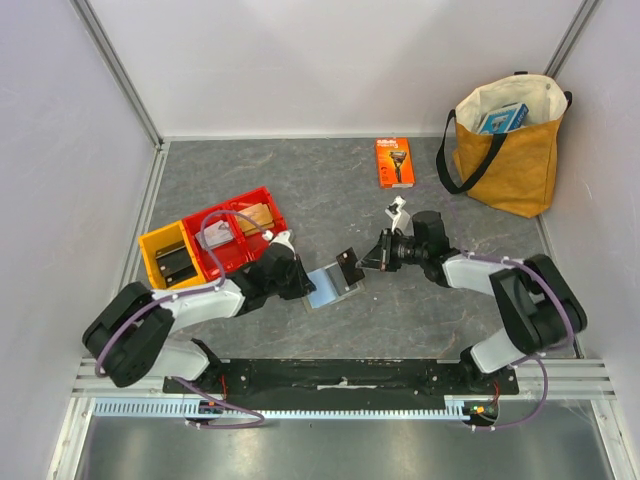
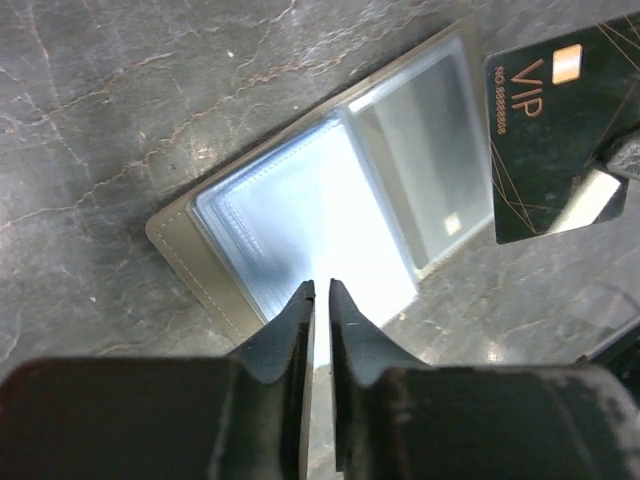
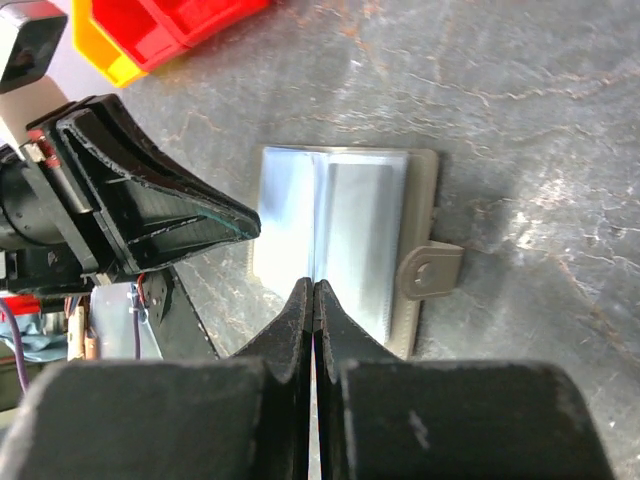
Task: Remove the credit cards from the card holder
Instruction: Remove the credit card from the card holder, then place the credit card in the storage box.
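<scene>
The grey card holder lies open on the table, light blue inside, its clear sleeves facing up and its closing tab sticking out on one side. My right gripper is shut on a blackish credit card marked VIP, held clear of the holder just past its far edge; in the right wrist view the card sits edge-on between the pressed fingertips. My left gripper hovers at the holder's near edge, its jaws a narrow slit apart with nothing between them.
A red bin and a yellow bin with small items stand behind the left arm. An orange razor package lies at the back, and a tan tote bag stands at the back right. Walls close in three sides.
</scene>
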`<action>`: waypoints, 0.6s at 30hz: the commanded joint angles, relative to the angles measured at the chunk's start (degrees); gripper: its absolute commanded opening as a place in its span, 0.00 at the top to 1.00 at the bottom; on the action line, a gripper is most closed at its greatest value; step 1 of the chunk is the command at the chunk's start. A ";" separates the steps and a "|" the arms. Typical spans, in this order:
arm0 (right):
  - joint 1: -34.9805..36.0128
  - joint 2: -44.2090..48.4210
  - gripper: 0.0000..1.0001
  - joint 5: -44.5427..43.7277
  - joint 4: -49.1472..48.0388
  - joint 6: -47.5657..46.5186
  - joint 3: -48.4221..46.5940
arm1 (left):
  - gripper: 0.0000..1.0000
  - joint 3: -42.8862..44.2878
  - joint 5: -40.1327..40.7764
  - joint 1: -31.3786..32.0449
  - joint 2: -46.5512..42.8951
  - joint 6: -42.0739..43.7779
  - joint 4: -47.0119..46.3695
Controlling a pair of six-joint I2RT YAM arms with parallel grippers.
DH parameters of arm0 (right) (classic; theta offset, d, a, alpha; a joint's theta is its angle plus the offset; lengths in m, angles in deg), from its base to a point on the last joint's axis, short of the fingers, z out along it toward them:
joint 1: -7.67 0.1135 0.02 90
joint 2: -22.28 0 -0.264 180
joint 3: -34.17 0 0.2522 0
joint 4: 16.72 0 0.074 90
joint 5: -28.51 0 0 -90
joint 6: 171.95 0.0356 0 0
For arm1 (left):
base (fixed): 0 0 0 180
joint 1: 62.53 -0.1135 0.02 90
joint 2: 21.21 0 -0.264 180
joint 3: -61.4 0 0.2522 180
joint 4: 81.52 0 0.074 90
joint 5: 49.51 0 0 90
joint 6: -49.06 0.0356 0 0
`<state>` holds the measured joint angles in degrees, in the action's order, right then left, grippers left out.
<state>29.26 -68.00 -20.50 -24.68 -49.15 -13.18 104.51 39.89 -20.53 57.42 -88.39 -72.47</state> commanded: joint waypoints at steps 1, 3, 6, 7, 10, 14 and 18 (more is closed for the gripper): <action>0.13 8.17 1.00 -1.09 4.22 -1.86 0.27 | 0.76 -0.51 -0.89 -0.51 -7.42 0.94 0.49; 0.13 11.17 1.00 -0.57 4.75 -1.25 0.45 | 0.63 -1.13 -0.89 -0.60 -12.07 1.30 -0.29; 0.13 15.03 1.00 1.98 5.28 -0.02 0.27 | 0.42 -1.92 -1.68 -0.69 -17.97 2.96 -1.97; 0.13 16.09 1.00 3.12 5.37 0.33 0.19 | 0.36 -1.83 -2.38 -0.78 -19.81 4.10 -2.23; 0.21 19.16 1.00 7.16 5.45 1.57 -0.34 | 0.25 -0.96 -5.98 -1.39 -24.21 8.31 -2.15; 0.39 22.68 1.00 12.34 7.29 1.13 -1.13 | 0.22 0.45 -15.28 -3.58 -27.65 12.97 -2.76; 1.09 25.50 1.00 15.69 13.00 -3.87 -3.06 | 0.17 5.45 -26.36 -6.05 -27.13 18.51 0.39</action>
<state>29.45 -45.55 -10.88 -16.92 -48.91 -13.09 104.01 26.62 -24.79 30.41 -78.68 -72.49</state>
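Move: The black card is already in the right fingers, its middle some 3 cm to their left, level fore-and-aft and about 1 cm below. From the left hand the card lies roughly 4 cm ahead, 8 cm right and 2 cm above. The emptied card holder lies about 4 cm right of the left hand and 3 cm below it, level fore-and-aft, and about 4 cm back, 7 cm left and 6 cm below the right hand. The red tray is some 13 cm ahead and 17 cm left of the left hand, about 2 cm below. Almost straight up, the left hand comes away from the card holder's left edge by about 15 cm, its nearly shut fingers spreading wide and their tips swinging up some 30 degrees. Alongside, the right hand lifts the pinched card about 11 cm, then also draws back some 5 cm while rising, its tips levelling a little and turning counter-clockwise. ##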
